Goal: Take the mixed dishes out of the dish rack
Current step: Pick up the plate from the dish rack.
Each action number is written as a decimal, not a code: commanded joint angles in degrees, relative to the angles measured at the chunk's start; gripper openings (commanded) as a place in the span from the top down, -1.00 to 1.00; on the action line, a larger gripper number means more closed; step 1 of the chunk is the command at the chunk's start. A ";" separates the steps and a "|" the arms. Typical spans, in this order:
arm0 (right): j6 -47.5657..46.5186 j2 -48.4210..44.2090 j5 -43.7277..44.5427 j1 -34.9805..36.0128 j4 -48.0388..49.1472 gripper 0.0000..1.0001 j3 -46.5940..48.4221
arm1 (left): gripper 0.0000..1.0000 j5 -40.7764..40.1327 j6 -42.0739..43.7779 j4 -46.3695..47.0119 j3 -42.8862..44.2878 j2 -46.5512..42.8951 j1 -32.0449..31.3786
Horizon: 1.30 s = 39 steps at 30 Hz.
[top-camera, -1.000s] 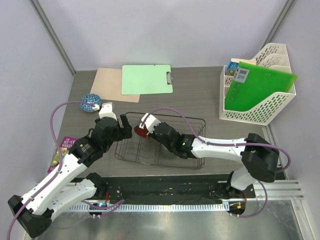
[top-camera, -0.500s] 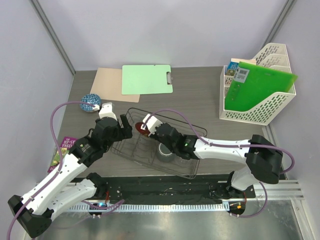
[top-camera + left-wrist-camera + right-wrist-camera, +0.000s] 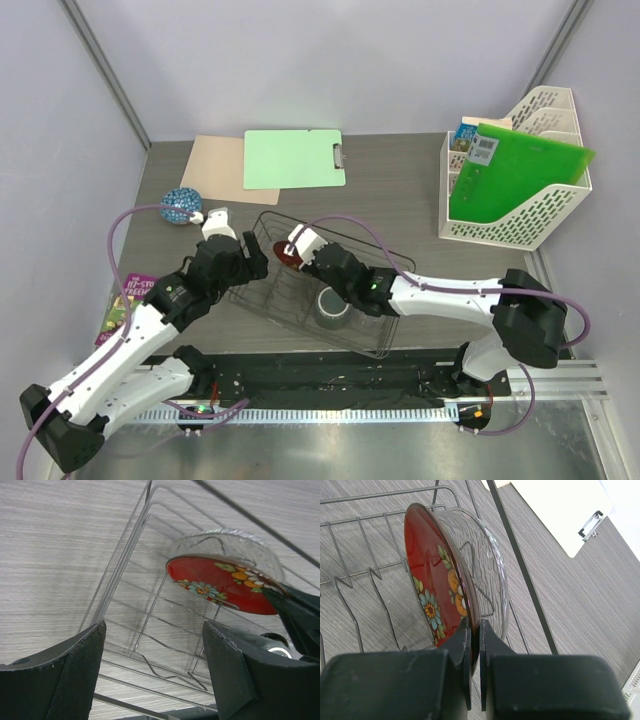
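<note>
The dark wire dish rack (image 3: 372, 300) lies skewed on the table in front of the arms. A small red floral plate (image 3: 432, 580) stands on edge at its left end, with a clear glass bowl (image 3: 487, 575) right behind it. My right gripper (image 3: 475, 625) is shut on the plate's rim (image 3: 284, 258). In the left wrist view the red floral plate (image 3: 225, 585) and the glass bowl (image 3: 227, 542) show beyond the rack wires (image 3: 131, 575). My left gripper (image 3: 155, 670) is open over the rack's left end (image 3: 246, 264), holding nothing. A grey mug (image 3: 333, 305) stands in the rack. A small blue patterned bowl (image 3: 181, 207) rests on the table at the left.
A green clipboard (image 3: 294, 158) and a tan sheet (image 3: 215, 165) lie at the back. At the right stands a white mesh file holder (image 3: 535, 215) with a green folder (image 3: 515, 175) in it. A booklet (image 3: 124, 300) lies by the left table edge.
My right gripper has shut on the red plate's rim. The rack has swung askew, its right end now nearer the front, and the grey mug has come into view. The left arm shifted slightly.
</note>
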 commanded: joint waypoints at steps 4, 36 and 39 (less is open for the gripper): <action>2.17 -1.91 2.93 -2.91 1.20 0.98 3.80 | -0.50 0.97 -3.89 2.64 -0.30 6.57 0.27; -21.01 5.03 27.53 -0.45 25.93 0.98 -1.56 | -0.50 5.19 -8.02 10.02 3.30 24.16 0.97; -26.12 6.70 29.38 -0.45 32.98 0.98 -3.23 | -0.50 5.81 -8.11 10.20 3.74 24.51 1.15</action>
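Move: The right hand already pinches the red plate's rim; the plate's middle is about 3 cm to its left, 2 cm ahead and 5 cm below, with the clear dish 5 cm ahead, 2 cm left and 5 cm below the hand. The mug sits 6 cm right, 9 cm back and 8 cm down. From the left hand, the dish rack's left end lies some 3 cm left, 3 cm ahead and 8 cm below; the plate is 6 cm right, 3 cm ahead, 5 cm down. Left hand sinks about 8 cm, also rightward, towards the rack's left end; right, still pinching the plate, eases forward. ##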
